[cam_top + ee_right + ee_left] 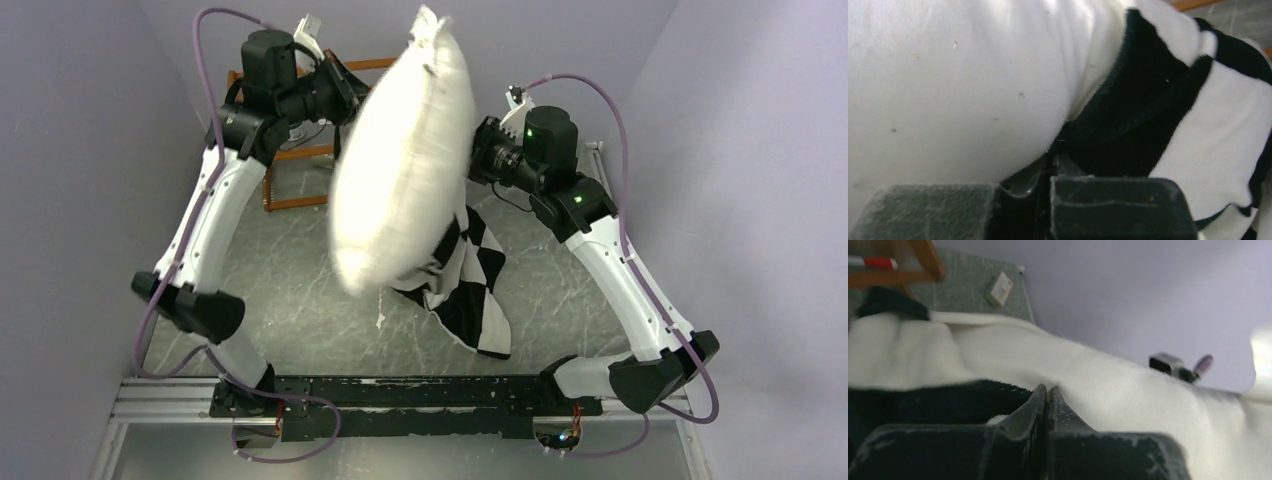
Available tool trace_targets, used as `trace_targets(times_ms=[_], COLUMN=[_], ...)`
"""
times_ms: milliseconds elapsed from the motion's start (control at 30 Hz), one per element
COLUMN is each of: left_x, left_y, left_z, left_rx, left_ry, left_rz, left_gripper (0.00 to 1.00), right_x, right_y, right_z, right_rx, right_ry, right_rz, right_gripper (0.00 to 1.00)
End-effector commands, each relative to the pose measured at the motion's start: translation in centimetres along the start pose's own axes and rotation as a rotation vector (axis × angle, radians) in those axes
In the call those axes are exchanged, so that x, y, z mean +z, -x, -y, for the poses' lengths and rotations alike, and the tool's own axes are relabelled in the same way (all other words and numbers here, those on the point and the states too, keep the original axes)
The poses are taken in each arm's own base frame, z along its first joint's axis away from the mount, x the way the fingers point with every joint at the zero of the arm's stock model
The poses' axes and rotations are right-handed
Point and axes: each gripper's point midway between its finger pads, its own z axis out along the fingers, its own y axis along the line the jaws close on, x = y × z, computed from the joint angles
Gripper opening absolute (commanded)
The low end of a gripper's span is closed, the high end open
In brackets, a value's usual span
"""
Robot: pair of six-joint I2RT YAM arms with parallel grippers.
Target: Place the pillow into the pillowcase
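The plump white pillow (405, 160) stands on end, held up in the air between my two raised arms. Under its lower end the black-and-white checkered pillowcase (470, 280) hangs down toward the table. My left gripper (1048, 389) is shut, its tips pinched into the plush pillowcase (1098, 385) where a black square meets a white one. My right gripper (1055, 150) is shut on the black rim of the pillowcase (1148, 120), right against the smooth skin of the pillow (948, 75). From above, the pillow hides both grippers' fingertips.
An orange wooden frame (290, 150) stands at the back left of the grey marbled table (300, 290). A small white card (999, 288) lies near the table's far edge. Lilac walls close in on both sides, and a metal rail (400, 400) runs along the near edge.
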Motion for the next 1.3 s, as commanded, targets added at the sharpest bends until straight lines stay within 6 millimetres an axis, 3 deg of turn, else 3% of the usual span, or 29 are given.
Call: trace_targets(times_ms=[0, 200, 333, 433, 567, 667, 833, 967, 1100, 1267], left_x=[2.2, 1.8, 3.8, 5.1, 4.7, 2.9, -1.2, -4.3, -5.8, -5.4], left_y=[1.8, -1.4, -5.4, -7.4, -5.7, -3.5, 2.0, 5.0, 4.3, -1.2], left_z=[0.0, 0.4, -0.4, -0.1, 1.1, 1.6, -1.0, -5.2, -8.4, -10.8], left_rx=[0.158, 0.183, 0.232, 0.218, 0.299, 0.286, 0.383, 0.46, 0.451, 0.371], left_ry=[-0.072, -0.115, -0.099, -0.174, -0.217, -0.273, -0.113, 0.148, 0.233, 0.129], left_rz=[-0.038, -0.134, -0.211, -0.283, -0.268, -0.238, -0.037, 0.073, 0.075, -0.076], left_gripper=[0.05, 0.05, 0.05, 0.2, 0.49, 0.64, 0.77, 0.81, 0.82, 0.84], right_x=[-0.4, 2.4, 2.6, 2.6, 2.3, 2.2, 1.9, 1.7, 1.6, 1.4], right_y=[0.2, -5.5, -5.5, -5.6, -4.4, -3.2, -2.2, -2.0, -2.1, -2.0], right_z=[-3.8, 1.2, 7.0, 10.9, 13.3, 14.5, 16.7, 17.0, 17.2, 17.4], right_rx=[-0.096, 0.06, 0.178, 0.215, 0.235, 0.233, 0.228, 0.207, 0.185, 0.184], right_ry=[0.155, 0.144, 0.048, -0.028, -0.066, -0.088, -0.118, -0.107, -0.106, -0.115], right_rz=[0.001, -0.135, -0.097, -0.078, -0.028, -0.007, -0.003, -0.001, -0.003, 0.003], right_gripper=[0.0, 0.0, 0.0, 0.0, 0.0, 0.0, 0.0, 0.0, 0.0, 0.0])
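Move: The left hand still has the pillowcase rim in its shut fingers; the pillow's middle lies some 5 cm back, 6 cm to its right and 5 cm above it, and the wooden rack about 12 cm ahead, 14 cm left and 30 cm below. From the right hand, also pinching the rim, the hanging pillowcase body is roughly 12 cm back, 3 cm left and 25 cm down, the pillow's middle about level fore and aft, 4 cm left and 10 cm up. Keep the right gripper shut on the pillowcase rim and lower it about 14 cm, drawing it right and a little forward, then hold. Dip the left gripper forward and down, swing it back and right, open it wide to let go of the rim, then sweep it some 16 cm left, clear of the pillow, rolling its left side up about 20 degrees. ##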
